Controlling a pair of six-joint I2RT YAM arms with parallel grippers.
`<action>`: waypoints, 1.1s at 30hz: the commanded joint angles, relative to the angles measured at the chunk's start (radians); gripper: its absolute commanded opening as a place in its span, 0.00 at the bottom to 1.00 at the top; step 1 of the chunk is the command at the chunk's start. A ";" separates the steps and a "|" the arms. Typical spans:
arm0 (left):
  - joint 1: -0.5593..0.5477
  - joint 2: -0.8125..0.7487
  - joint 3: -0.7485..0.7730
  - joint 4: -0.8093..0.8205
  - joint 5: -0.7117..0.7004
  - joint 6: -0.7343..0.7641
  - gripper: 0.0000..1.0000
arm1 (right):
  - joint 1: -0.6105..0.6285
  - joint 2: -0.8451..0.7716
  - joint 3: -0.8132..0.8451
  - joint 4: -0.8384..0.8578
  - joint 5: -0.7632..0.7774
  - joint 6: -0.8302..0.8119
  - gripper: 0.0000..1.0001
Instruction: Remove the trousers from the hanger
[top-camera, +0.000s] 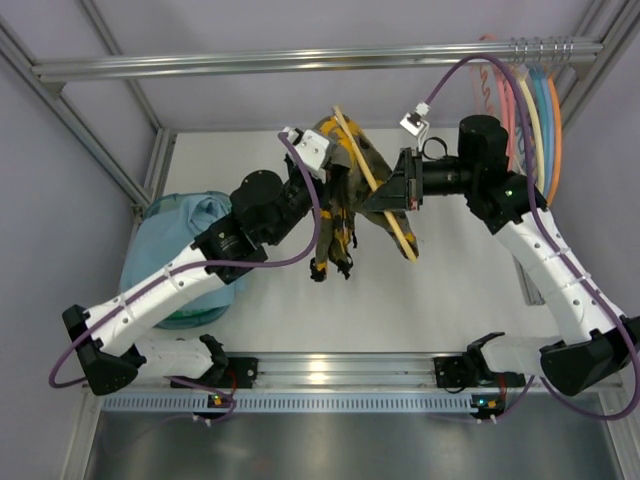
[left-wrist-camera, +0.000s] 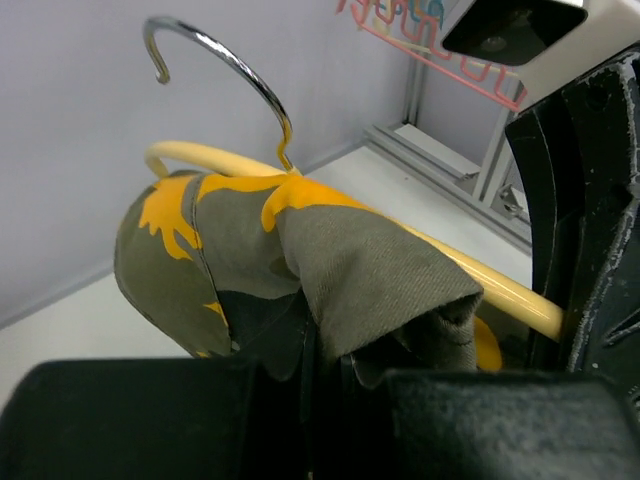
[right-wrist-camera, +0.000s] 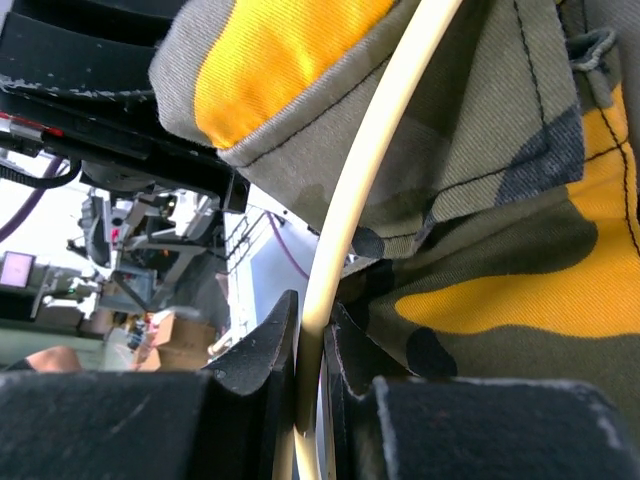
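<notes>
The camouflage trousers (top-camera: 340, 205) hang in the air over the pale yellow hanger (top-camera: 385, 205) at the middle of the top view. My left gripper (top-camera: 325, 178) is shut on a fold of the trousers (left-wrist-camera: 340, 270). The hanger's silver hook (left-wrist-camera: 215, 75) and yellow bar (left-wrist-camera: 500, 285) show in the left wrist view. My right gripper (top-camera: 385, 197) is shut on the hanger's thin bar (right-wrist-camera: 345, 230), with the trousers (right-wrist-camera: 500, 230) draped right beside its fingers (right-wrist-camera: 265, 350).
A light blue pile of clothes (top-camera: 185, 255) lies in a basket at the left. Pink, blue and orange hangers (top-camera: 530, 110) hang from the rail (top-camera: 300, 62) at the back right. The white table (top-camera: 440, 300) lies below.
</notes>
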 joint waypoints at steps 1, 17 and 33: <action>-0.009 -0.001 -0.040 0.000 0.065 -0.157 0.00 | 0.035 -0.059 0.050 0.152 0.002 -0.117 0.00; -0.009 -0.084 -0.195 0.127 0.086 -0.064 0.00 | 0.038 0.079 0.257 -0.175 0.046 -0.150 0.00; 0.218 0.110 -0.130 0.145 -0.102 -0.052 0.00 | -0.004 0.071 0.105 0.304 -0.368 0.392 0.00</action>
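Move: The left hand already pinches the trousers; the middle of the hanger they drape over is roughly 5 cm ahead of it, 6 cm to its right and 5 cm above. The trousers' dangling lower ends hang about 4 cm back, 2 cm left and 20 cm below that hand. The right hand already grips the hanger's near half, with the hanger's middle about 5 cm ahead, 2 cm left and 3 cm above. Still pinching the trousers, the left hand sinks about 11 cm, swinging forward late; the right keeps the hanger. ##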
